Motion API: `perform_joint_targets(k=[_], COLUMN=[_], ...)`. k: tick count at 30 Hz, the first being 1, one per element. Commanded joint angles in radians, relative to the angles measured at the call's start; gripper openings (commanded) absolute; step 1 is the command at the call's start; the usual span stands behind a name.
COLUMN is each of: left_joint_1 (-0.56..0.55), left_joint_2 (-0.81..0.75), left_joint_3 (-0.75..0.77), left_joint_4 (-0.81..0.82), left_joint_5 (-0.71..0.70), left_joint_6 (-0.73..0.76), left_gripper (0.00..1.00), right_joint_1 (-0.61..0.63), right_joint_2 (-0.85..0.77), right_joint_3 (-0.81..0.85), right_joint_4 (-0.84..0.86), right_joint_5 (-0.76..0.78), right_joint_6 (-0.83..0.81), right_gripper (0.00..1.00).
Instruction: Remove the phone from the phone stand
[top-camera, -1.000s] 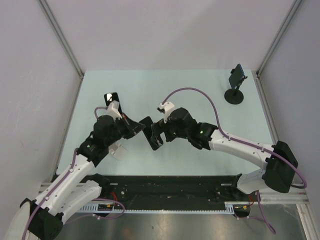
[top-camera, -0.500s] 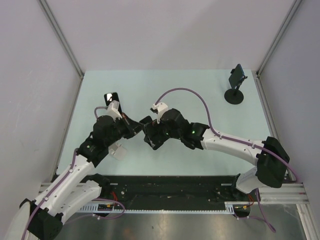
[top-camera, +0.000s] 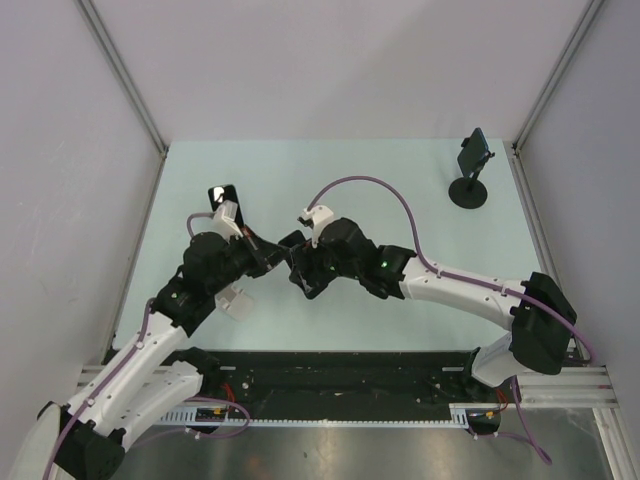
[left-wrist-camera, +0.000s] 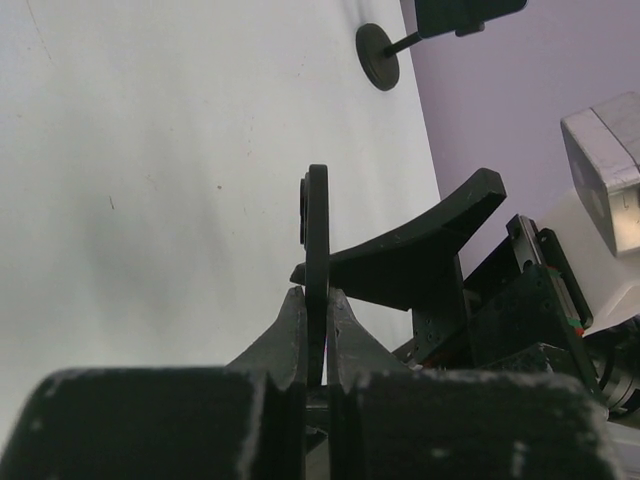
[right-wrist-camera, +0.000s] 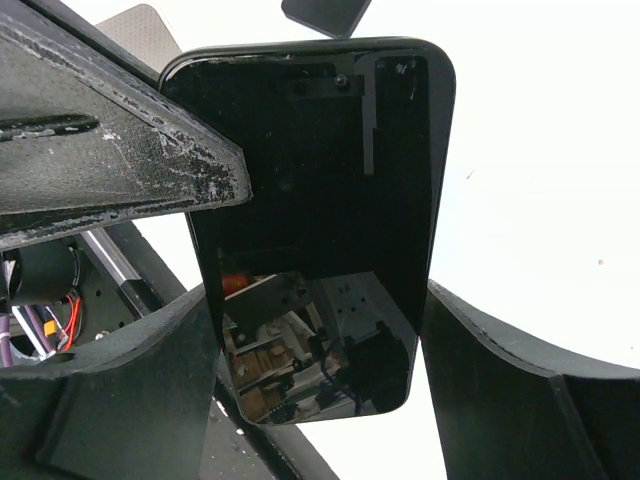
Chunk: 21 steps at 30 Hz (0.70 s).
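A black phone (right-wrist-camera: 310, 200) is held up over the middle of the table, edge-on in the left wrist view (left-wrist-camera: 317, 220). My left gripper (left-wrist-camera: 316, 292) is shut on its lower edge; in the top view it (top-camera: 278, 258) meets the right one at mid-table. My right gripper (right-wrist-camera: 318, 290) is closed on the phone, with one finger on each long side. In the top view it (top-camera: 302, 272) covers most of the phone (top-camera: 293, 245). The black phone stand (top-camera: 468, 190) stands at the back right corner, with a dark slab on its top.
A small glossy black slab (top-camera: 222, 193) lies at the left of the table, behind my left wrist. Grey walls with metal posts close in the table on three sides. The stand also shows far off in the left wrist view (left-wrist-camera: 378, 55).
My right gripper has moved left to the phone and now has a finger on each side of it. My left gripper has kept its hold and barely moved.
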Motion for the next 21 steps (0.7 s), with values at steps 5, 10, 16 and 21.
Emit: perform_joint_targets(k=[5,10,16,21], left_joint_1=[-0.007,-0.007,-0.007,-0.006], left_joint_2=[-0.046,-0.133,-0.279,-0.402], left_joint_3=[0.042,0.016,-0.021,-0.042], left_joint_4=[0.084,0.068,-0.012,-0.097], left_joint_5=[0.032,0.011,-0.073,-0.156], left_joint_6=[0.056,0.156,0.292,0.369], left_gripper=[0.65,0.98,1.00,1.00], right_joint_1=[-0.009,-0.088,-0.314,-0.549], right_joint_2=[-0.028,-0.060,-0.076,-0.064], right_joint_3=[0.057,0.057,0.036,-0.002], right_joint_4=[-0.105,-0.289,-0.460,-0.469], right_joint_5=[0.092,0.140,0.207,0.196], right_joint_6=[-0.090,-0.120,-0.156,-0.194], right_gripper=[0.12,0.12,0.11,0.12])
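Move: Between both hands hangs the phone: its middle is practically at the right hand's point, and about 2 cm ahead, 3 cm right and 4 cm below the left hand. From the right hand, the round-footed stand is some 30 cm ahead, 42 cm right and 10 cm below; the black stand is about 12 cm ahead, 16 cm left and 15 cm below; the white plate lies level with it, 15 cm left and 18 cm below. Letting go at the phone's edge, the left hand opens wide and backs off some 8 cm, up, left and back, its fingers tipping upward. The right hand keeps its grip across the phone's width and swings it about 20 cm right and 9 cm forward, sinking 5 cm, towards the round-footed stand, turning clockwise with its left side dropping. ##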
